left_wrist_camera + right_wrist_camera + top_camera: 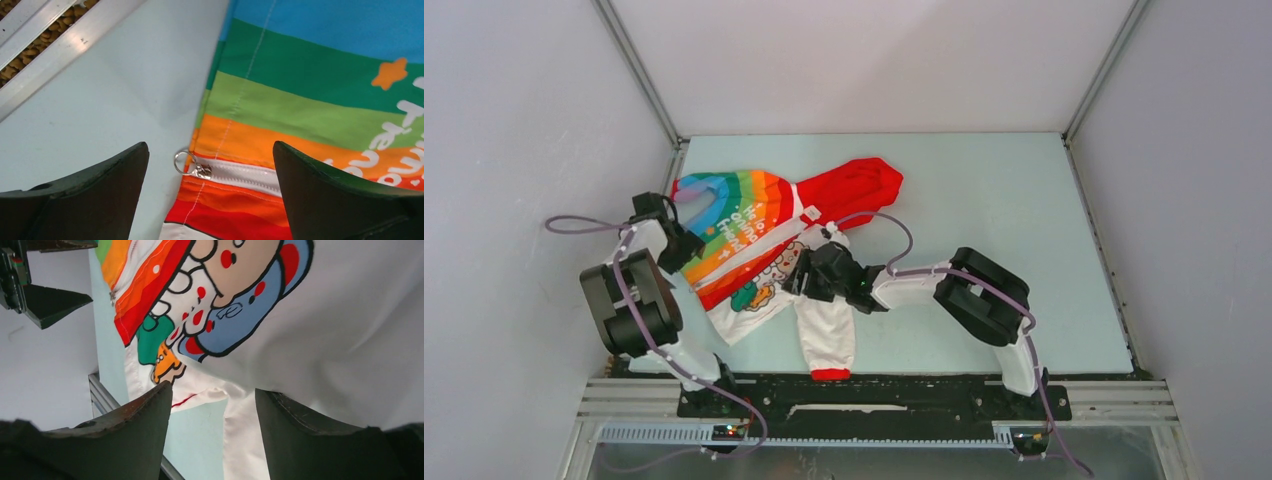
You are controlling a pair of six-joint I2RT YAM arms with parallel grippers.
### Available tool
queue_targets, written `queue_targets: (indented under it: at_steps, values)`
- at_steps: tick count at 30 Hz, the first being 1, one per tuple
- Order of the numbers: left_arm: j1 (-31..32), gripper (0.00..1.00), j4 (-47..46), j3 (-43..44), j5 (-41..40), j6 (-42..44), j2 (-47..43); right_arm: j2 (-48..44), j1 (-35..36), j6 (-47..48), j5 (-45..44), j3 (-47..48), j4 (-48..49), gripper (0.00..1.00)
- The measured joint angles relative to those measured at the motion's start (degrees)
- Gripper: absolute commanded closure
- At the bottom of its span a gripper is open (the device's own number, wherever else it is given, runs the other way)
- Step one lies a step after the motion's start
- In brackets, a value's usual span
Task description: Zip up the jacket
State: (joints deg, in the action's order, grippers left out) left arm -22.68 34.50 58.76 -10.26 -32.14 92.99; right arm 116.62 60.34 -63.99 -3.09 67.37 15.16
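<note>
The jacket [754,235] lies flat on the table, red hood [854,185] to the upper right, rainbow half above, white cartoon-print half below. Its white sleeve [829,335] with a red cuff points toward the near edge. My left gripper [689,250] is at the jacket's left hem, open. In the left wrist view the silver zipper pull [202,171] with its ring sits at the hem end of the white zip, between and just below the wide-apart fingers of the left gripper [210,145]. My right gripper [802,275] hovers over the white half. Its jaws [212,388] stand apart over white fabric [325,330] and bare table.
The pale blue table [984,220] is walled on three sides. A metal frame rail [55,45] runs along the left edge, close to the left gripper. The same rail [102,397] shows in the right wrist view beyond the jacket's hem.
</note>
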Motion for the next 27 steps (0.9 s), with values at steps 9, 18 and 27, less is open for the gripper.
queue_targets:
  at_steps: [9,18,27]
  values:
    - [-2.0,0.39,-0.6,0.5,4.0,-1.4,5.3,1.2,-1.5,0.8,-0.7,0.2,0.0,0.58]
    - [-1.9,0.58,-1.0,0.6,9.8,-3.9,5.6,1.6,-5.1,5.0,-1.3,0.3,-1.4,0.8]
    - [2.3,0.6,-5.3,-3.3,15.4,-7.2,3.6,1.6,-14.2,17.2,2.0,0.4,-3.1,0.87]
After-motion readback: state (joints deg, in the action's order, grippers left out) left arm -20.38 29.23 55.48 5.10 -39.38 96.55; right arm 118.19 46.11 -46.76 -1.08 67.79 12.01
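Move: The rainbow hem at the zip's lower end is about 3 cm below the left hand, roughly 1 cm ahead and 1 cm right. The zipper pull is at the same depth, about 1 cm back and level sideways; the lettering is some 7 cm ahead and 10 cm right. For the right hand, the white armpit fold lies roughly 2 cm ahead, straight in line and 2 cm down, the animal print about 1 cm ahead and 4 cm left, and the red cuff some 19 cm back and 7 cm right. The rainbow hem just beside the zipper pull is pinched by the left hand, which sinks about 2.5 cm, closes, then carries it right some 5 cm while rolling about 15 degrees left side down. The white armpit fold is pinched as the right hand closes nearly shut, drawing the cloth forward and right towards the hood at growing speed, about 13 cm in all, sinking slightly. ##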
